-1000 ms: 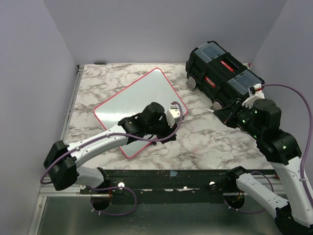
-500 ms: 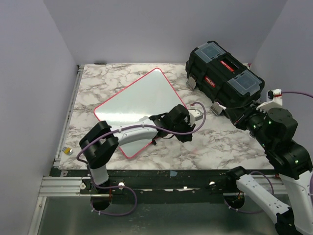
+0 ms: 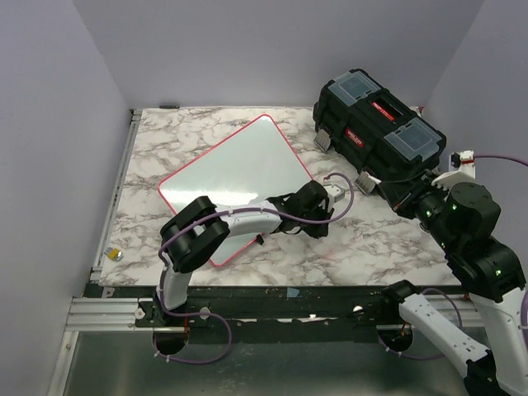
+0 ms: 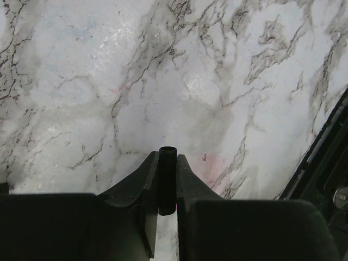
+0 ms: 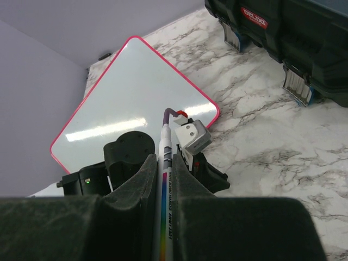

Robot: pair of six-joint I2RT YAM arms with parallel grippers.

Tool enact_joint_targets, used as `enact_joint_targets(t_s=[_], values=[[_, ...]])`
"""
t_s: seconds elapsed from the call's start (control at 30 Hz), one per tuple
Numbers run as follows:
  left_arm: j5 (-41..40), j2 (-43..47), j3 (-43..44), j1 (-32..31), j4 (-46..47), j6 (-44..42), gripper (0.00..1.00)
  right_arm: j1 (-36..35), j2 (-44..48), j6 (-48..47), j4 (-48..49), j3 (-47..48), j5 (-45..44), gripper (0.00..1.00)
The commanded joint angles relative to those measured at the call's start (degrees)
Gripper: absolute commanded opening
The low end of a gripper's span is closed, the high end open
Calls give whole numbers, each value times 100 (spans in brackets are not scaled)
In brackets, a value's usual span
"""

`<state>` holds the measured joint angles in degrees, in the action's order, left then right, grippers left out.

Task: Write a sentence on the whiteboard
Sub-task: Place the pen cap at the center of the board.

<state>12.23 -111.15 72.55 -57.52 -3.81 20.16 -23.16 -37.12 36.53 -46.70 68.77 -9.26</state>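
Observation:
The whiteboard [image 3: 239,165] lies tilted on the marble table, white with a red-pink rim, also in the right wrist view [image 5: 136,92]. Its visible surface is blank; the sentence is not in view. My left gripper [image 4: 167,155] is shut on a short black marker cap [image 4: 167,182], pointing down at bare marble just right of the board's near corner [image 3: 323,213]. My right gripper [image 5: 166,163] is shut on a white marker [image 5: 165,187] with a rainbow stripe, held above the table by the toolbox [image 3: 398,195], its tip aimed at the left wrist.
A black toolbox [image 3: 375,124] stands at the back right, close to the right arm. The left arm's links lie across the board's near edge. A small yellow object [image 3: 114,254] sits at the table's left front edge.
The left arm swung right, carrying its gripper off the board onto the marble beside it. The right arm drew back to the right a second ago, then held still.

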Motion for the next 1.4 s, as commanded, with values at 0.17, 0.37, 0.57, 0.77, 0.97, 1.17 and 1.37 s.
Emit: enact_joint_targets(t_s=[0.17, 0.37, 0.57, 0.77, 0.97, 1.17, 1.37], values=[[-378, -285, 97, -21, 448, 225, 3, 3, 74, -15, 152, -130, -23, 1], [-340, -370, 79, -22, 541, 251, 12, 0, 116, 12, 101, -149, 9, 1], [-357, -368, -69, -23, 738, 312, 24, 6, 154, 25, 14, -154, 3, 1], [-309, -286, -129, -23, 814, 309, 28, 4, 127, 43, -26, -92, 2, 0], [-243, 13, -361, -19, 1048, 228, 35, 4, 144, 122, -101, -66, 17, 1], [-247, 637, -639, -12, 1103, -34, 42, 8, 130, 148, -203, 32, -5, 1], [-411, 1523, -911, 75, 779, -456, 43, 6, 69, 109, -192, 136, -24, 1]])
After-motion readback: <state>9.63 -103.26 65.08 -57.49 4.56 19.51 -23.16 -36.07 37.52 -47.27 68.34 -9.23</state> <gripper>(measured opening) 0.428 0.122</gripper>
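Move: The left hand already holds the pen cap just above bare marble; its landing spot is about 1 cm ahead, 1 cm to the right and 2 cm below. From that hand the nearer black clip is roughly 8 cm ahead and 8 cm left, the whiteboard's middle 14 cm ahead and 25 cm left, and the farther clip level with it, 18 cm left; all lie about 2 cm lower. From the right hand the spot is some 9 cm left, 3 cm ahead and 31 cm down. The left hand eases the held pen cap down a little under 2 cm towards the bare table right of the whiteboard, drifting about 1 cm forward and 1 cm right, and once low its fingers open from almost shut to a bit under half and let go of the cap. Still opening, it shifts 1 to 2 cm back left, then lifts quickly some 5 cm straight off the cap, tilting under 10 degrees, and ends clear above it. ##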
